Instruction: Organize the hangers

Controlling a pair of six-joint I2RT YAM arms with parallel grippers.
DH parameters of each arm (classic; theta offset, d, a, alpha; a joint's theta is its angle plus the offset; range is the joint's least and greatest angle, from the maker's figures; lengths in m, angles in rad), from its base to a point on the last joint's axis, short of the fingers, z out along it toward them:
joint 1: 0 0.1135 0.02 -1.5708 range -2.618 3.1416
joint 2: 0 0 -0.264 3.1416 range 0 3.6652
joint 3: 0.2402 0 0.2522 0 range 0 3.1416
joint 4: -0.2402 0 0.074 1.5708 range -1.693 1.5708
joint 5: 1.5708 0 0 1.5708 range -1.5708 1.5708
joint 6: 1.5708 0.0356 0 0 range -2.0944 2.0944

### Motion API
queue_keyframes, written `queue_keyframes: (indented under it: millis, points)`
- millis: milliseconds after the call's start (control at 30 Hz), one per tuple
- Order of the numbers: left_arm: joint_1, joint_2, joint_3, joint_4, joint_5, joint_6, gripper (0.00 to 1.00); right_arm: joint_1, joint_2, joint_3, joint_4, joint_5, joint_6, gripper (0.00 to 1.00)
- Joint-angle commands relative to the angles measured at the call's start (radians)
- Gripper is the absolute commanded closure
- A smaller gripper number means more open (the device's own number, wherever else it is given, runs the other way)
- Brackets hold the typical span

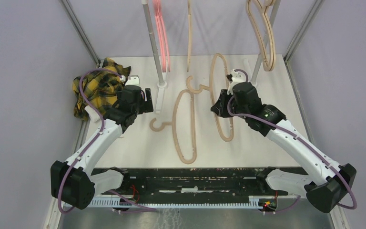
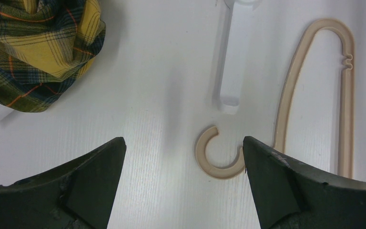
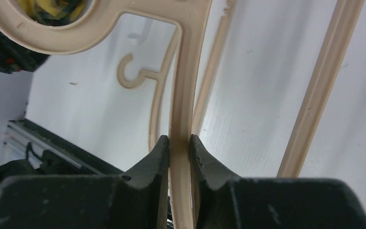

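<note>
A beige hanger (image 1: 186, 129) lies flat on the white table, its hook (image 1: 159, 125) to the left. My left gripper (image 1: 146, 101) hovers open and empty above that hook; in the left wrist view the hook (image 2: 217, 160) lies between the wide-apart fingers, close to the right one, with the hanger's body (image 2: 314, 86) beyond. My right gripper (image 1: 218, 106) is shut on a second beige hanger (image 1: 221, 90); in the right wrist view the pads clamp its bar (image 3: 190, 71). Pink hangers (image 1: 161, 33) and more beige hangers (image 1: 262, 33) hang on the rack.
A yellow-black plaid cloth (image 1: 97, 86) is bunched at the table's back left; it also shows in the left wrist view (image 2: 33, 47). The rack's white pole (image 1: 152, 43) stands on a white foot (image 2: 236, 62) near the lying hanger. Grey walls enclose the table.
</note>
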Motion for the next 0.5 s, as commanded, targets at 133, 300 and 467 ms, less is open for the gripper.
queue_keyframes:
  millis: [133, 300, 467]
  points:
    - [0.006, -0.027, 0.018, 0.028, -0.001, 0.059, 0.01, -0.083, 0.088, 0.188, 0.137, -0.315, 0.137, 0.80]
    - [0.007, -0.034, 0.018, 0.028, -0.009, 0.068, 0.01, -0.112, 0.122, 0.233, 0.189, -0.411, 0.174, 0.80]
    - [0.007, -0.029, 0.012, 0.033, -0.003, 0.067, 0.01, -0.119, 0.118, 0.248, 0.162, -0.444, 0.161, 0.81]
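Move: The rack's rail, where the beige hanger in my right hand is bound, lies some 18 cm ahead and 24 cm above that hand, its free stretch about straight ahead. The single hanging beige hanger is roughly 16 cm ahead, 8 cm left and 12 cm up; the beige pair 17 cm ahead and 11 cm right, 12 cm up. The hanger left on the table sits 10 cm left, 2 cm back and 23 cm below. From my left hand the rail stretch is about 12 cm ahead, 26 cm right and 30 cm up. I keep my right fingers pinched on one long side of the beige hanger's loop, just by the hook's neck, and carry it up about 7 cm and left about 5 cm, with a little forward drift, towards the rail. As I climb I roll the wrist some 20 degrees so its left side rises, slowing towards the end. ##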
